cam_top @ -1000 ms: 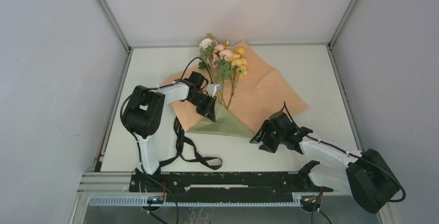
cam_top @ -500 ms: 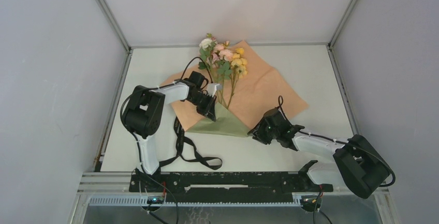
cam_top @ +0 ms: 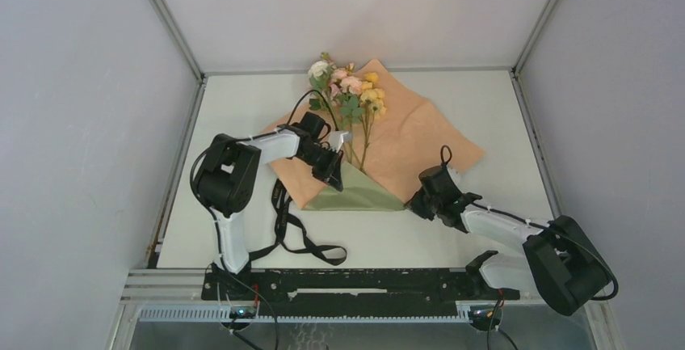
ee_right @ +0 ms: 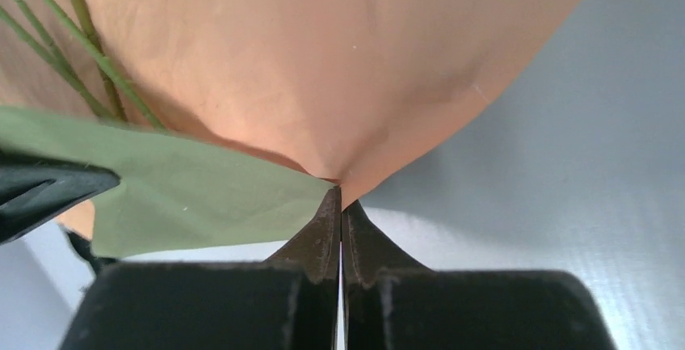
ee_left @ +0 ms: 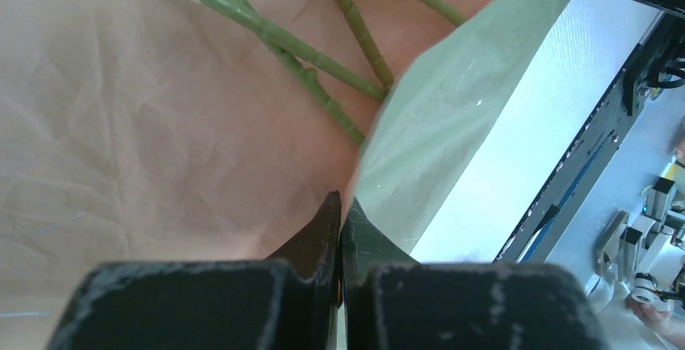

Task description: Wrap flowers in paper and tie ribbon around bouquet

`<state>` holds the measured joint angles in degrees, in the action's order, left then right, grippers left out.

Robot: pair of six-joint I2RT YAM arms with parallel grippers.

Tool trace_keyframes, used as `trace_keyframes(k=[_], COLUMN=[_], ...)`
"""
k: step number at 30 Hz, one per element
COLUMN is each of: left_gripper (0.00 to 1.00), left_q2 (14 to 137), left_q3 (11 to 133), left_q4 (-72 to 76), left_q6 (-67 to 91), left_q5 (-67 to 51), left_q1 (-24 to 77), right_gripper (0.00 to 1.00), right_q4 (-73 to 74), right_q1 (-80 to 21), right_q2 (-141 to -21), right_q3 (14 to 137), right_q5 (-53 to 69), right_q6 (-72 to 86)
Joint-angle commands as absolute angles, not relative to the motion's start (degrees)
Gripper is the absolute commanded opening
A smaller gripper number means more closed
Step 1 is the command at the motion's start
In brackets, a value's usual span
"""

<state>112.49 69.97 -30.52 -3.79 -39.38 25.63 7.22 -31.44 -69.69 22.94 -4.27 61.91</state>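
The paper [cam_top: 412, 136] lies peach face up, its near corner folded over so the olive face [cam_top: 355, 192] shows. The flowers [cam_top: 349, 91] rest on it, blooms at the far corner, thin green stems [ee_left: 311, 51] running under the fold. My left gripper [cam_top: 333, 174] is shut on the folded edge of the paper [ee_left: 404, 164], at the fold's left end beside the stems. At the fold's right end, my right gripper [cam_top: 413, 203] is shut on the paper's edge [ee_right: 339, 176], peach above and olive to the left. The black ribbon [cam_top: 303, 241] lies loose on the table near the left arm's base.
The white table [cam_top: 485, 99] is walled by grey panels on three sides. A black rail [cam_top: 347, 281] with the arm bases runs along the near edge. Black cables loop over both arms.
My right gripper moved forward to the paper's near right edge and shut on it. The olive fold now stretches further right. The left gripper stayed shut on the paper.
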Motion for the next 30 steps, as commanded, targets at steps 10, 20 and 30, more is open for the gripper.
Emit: trace_keyframes(k=[10,20,30], left_gripper=[0.06,0.0,0.0], left_q2=[119.71,120.55,120.04], left_q3=[78.81,78.89,77.99], left_q4=[-30.5,-29.88,-29.41], left_q6=[2.78,3.5,3.52], left_q5=[-33.57,-31.36,-30.1], left_q1=[25.93,25.93,25.89], right_gripper=[0.0,0.0,0.48], right_q4=[27.85,31.2,30.88], right_q1=[-38.52,-53.45,-51.75], right_q2=[-72.44,-86.5,-84.35], right_q3=[42.36,61.89,55.86], right_q5=[-25.74,-36.09,-28.78], right_q6=[37.58,20.72,36.9])
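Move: The stems where they enter the folded green flap, which the paper's edge is being taken to, lie about 11 cm left and 10 cm ahead of the right hand, which already holds the paper's near right corner; from the left hand, shut at the flap's edge, they are some 4 cm right and 1 cm ahead. From the right hand, the paper's far corner is 19 cm right and 15 ahead, the black ribbon 25 cm left and 7 back. The paper's right side is carried up and over towards the stems by the right hand, which edges right at first, then climbs about 10 cm while swinging forward and left, rolling its left side down and turning counter-clockwise; its fingers part at the end. The left fingers barely loosen, shift some 3 cm forward and a little right, and shut again on the green flap. ##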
